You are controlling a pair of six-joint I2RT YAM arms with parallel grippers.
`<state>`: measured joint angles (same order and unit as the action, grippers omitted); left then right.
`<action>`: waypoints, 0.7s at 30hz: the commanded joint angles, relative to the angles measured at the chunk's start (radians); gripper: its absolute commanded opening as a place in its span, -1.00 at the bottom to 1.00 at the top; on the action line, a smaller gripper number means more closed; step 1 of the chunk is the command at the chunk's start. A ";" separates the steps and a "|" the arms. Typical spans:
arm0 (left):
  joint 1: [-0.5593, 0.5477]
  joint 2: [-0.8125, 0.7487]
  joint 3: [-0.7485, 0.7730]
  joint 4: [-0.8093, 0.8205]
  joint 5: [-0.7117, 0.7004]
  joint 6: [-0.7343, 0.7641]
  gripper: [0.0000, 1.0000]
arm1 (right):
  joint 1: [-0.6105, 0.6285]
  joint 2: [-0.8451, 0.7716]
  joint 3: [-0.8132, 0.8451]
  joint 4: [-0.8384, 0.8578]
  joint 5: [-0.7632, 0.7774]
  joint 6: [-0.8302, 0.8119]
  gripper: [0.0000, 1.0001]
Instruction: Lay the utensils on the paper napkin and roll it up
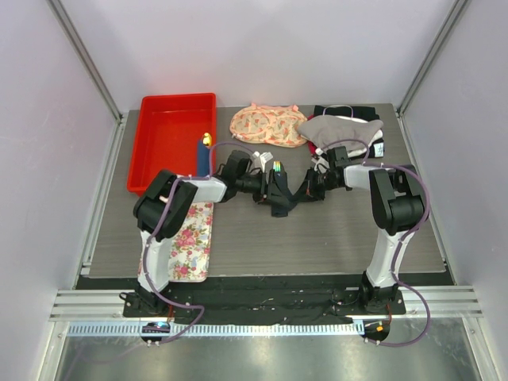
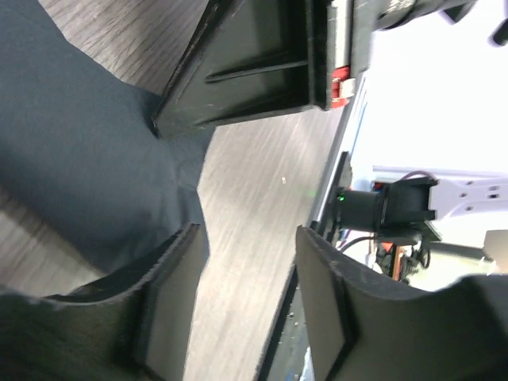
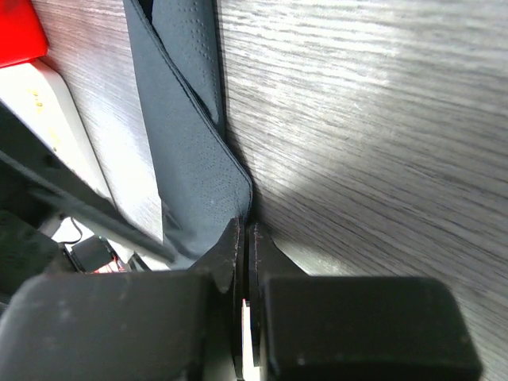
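The paper napkin (image 2: 79, 159) is a dark sheet lying rumpled on the wooden table, folded over on itself in the right wrist view (image 3: 190, 159). My right gripper (image 3: 244, 232) is shut on a corner of it, low against the table. In the left wrist view its black fingers (image 2: 238, 79) pinch the napkin's edge. My left gripper (image 2: 246, 294) stands open beside the sheet, with bare table between its pads and one finger (image 2: 171, 294) at the napkin's border. From above, the two grippers (image 1: 274, 192) (image 1: 311, 187) meet mid-table. The utensils' coloured ends show at the napkin's back end.
A red bin (image 1: 171, 139) stands at the back left with a blue yellow-tipped stick (image 1: 205, 151) at its edge. A floral tray (image 1: 190, 242) lies near the left arm's base. A floral cloth (image 1: 266, 125), a grey cloth (image 1: 341, 129) and a black cloth (image 1: 349, 111) lie at the back.
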<state>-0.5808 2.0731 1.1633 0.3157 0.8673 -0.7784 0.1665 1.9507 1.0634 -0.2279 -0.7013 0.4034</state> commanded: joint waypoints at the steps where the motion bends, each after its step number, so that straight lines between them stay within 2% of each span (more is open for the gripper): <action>1: 0.013 -0.082 -0.042 0.040 0.009 -0.067 0.03 | 0.004 0.017 -0.068 -0.056 0.174 -0.043 -0.98; 7: 0.013 -0.021 -0.062 0.094 -0.017 -0.139 -0.30 | 0.002 0.017 -0.082 -0.047 0.201 -0.040 -0.98; 14: -0.004 0.073 -0.042 0.151 -0.037 -0.167 -0.42 | -0.012 0.024 -0.088 -0.041 0.244 -0.018 -0.98; 19: -0.005 0.117 -0.025 0.077 -0.062 -0.110 -0.47 | -0.015 0.004 -0.100 -0.027 0.227 -0.008 -0.98; 21: -0.005 0.131 -0.025 0.039 -0.071 -0.079 -0.50 | -0.016 -0.015 -0.109 0.008 0.165 0.006 -0.96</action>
<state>-0.5804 2.1574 1.1210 0.4225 0.8482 -0.9318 0.1608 1.9263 1.0183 -0.1677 -0.6830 0.4473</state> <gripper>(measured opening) 0.261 0.029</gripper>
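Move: The rolled napkin bundle has its middle about 3 cm ahead of the left hand, 4 cm to its right and some 5 cm below; its near end lies roughly 3 cm back and 4 cm right. The fork tines stick out of its far end, about 9 cm ahead and 3 cm right. From the right hand, already shut on the loose napkin corner, the bundle's middle lies about 2 cm ahead and 5 cm to the left, at table level. Down onto the near part of the napkin bundle comes the open left hand: it lifts and drifts left under 1 cm, then sinks some 4 cm, easing back right, its forward side rolling down about 10 degrees. Its fingers close to about half their gap around the bundle's near left edge; contact isn't clearly seen. The right hand stays, keeping the loose corner pinched at the table. ##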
